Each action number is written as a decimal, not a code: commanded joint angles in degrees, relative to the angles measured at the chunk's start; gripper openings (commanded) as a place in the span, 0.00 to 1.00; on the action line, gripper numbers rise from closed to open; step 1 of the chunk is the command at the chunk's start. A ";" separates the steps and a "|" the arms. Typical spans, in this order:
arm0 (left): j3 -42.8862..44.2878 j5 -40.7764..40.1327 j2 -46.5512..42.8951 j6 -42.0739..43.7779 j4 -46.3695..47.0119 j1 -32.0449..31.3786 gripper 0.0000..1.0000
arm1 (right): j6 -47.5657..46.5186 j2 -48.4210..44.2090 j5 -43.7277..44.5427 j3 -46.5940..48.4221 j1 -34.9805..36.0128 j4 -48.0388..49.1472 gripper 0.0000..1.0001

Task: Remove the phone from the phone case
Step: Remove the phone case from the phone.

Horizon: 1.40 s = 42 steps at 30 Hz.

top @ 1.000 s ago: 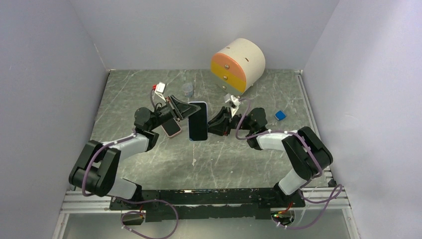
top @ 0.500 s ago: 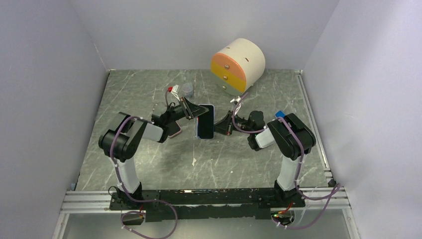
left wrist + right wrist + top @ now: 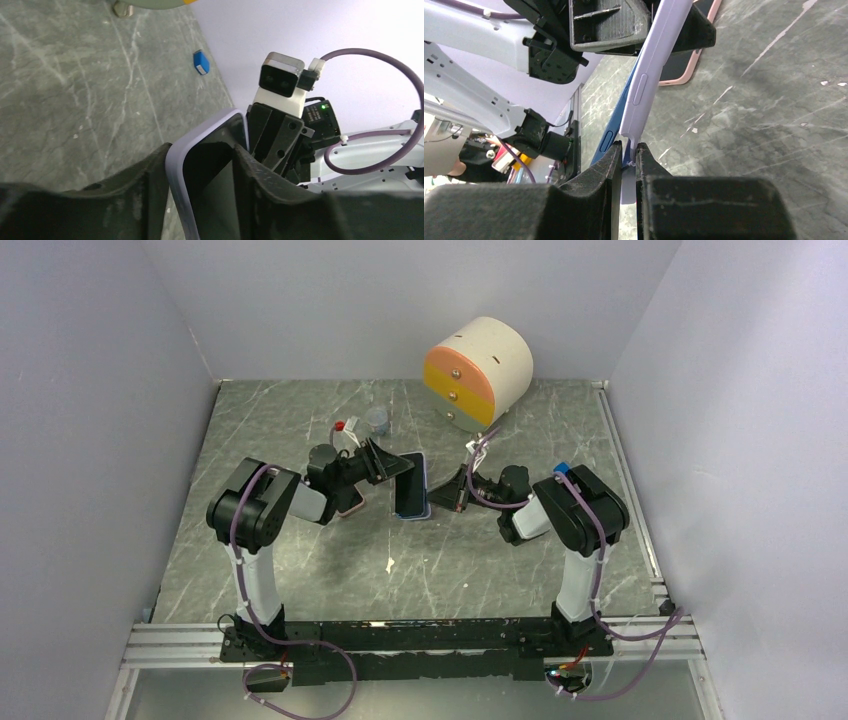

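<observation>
The phone in its lavender case [image 3: 412,488] is held tilted just above the table's middle, between both grippers. My left gripper [image 3: 395,468] is opening around its upper end. In the left wrist view [image 3: 201,150] the lavender rim [image 3: 175,170] and a dark face sit between its fingers. My right gripper [image 3: 447,490] is shut on the case's lower edge; in the right wrist view [image 3: 626,147] the lavender case [image 3: 651,75] runs down between its fingers. The blue phone edge [image 3: 616,127] stands a little apart from the case on the left.
A second phone in a pink case [image 3: 350,502] lies flat under the left gripper. A round cream and orange drawer unit [image 3: 478,370] stands at the back. A small clear cup [image 3: 377,420] and a blue block [image 3: 562,468] sit on the table.
Both arms have moved lower over the table. The held phone has moved slightly right and down, tilting from upright to lying lower near the surface.
</observation>
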 commanded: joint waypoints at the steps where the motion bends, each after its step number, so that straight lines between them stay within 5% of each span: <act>1: 1.21 -1.93 -0.88 5.40 -7.78 0.17 0.59 | 0.94 -0.17 2.08 0.75 -0.24 18.20 0.00; 11: 2.91 -9.24 -9.34 13.70 -26.08 -0.06 0.73 | -1.54 0.70 9.03 0.75 -0.24 5.85 0.00; 19: 6.81 -27.89 -19.50 27.70 -51.79 -6.28 0.79 | 0.08 0.85 12.89 0.67 -0.22 0.31 0.00; 42: 13.70 -35.88 -19.84 27.30 -66.56 -7.68 0.87 | 0.50 2.13 16.21 -1.68 0.03 -4.20 0.00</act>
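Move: About 5 cm nearer the robot and 2 cm right of the left hand's point lies the middle of the phone in its lilac case, a couple of centimetres lower, its far end between the already half-open fingers. The pink-cased phone lies some 14 cm left of that hand, 4 cm nearer and 12 cm lower; the clear cup about 11 cm ahead, 6 cm left and 11 cm lower. From the right hand, already pinching the case's right side near its near end, the phone's middle is roughly 3 cm ahead, 4 cm left and level. Spreading its fingers from half open to nearly wide, the left hand slips left about 5 cm and ends some 3 cm lower after a brief rise midway, its fingers tipping from level to slope steeply down over the phone's far end. The right hand keeps its pinch on the case and lowers it about 5 cm, also carrying it forward and turning some 15 degrees clockwise. ##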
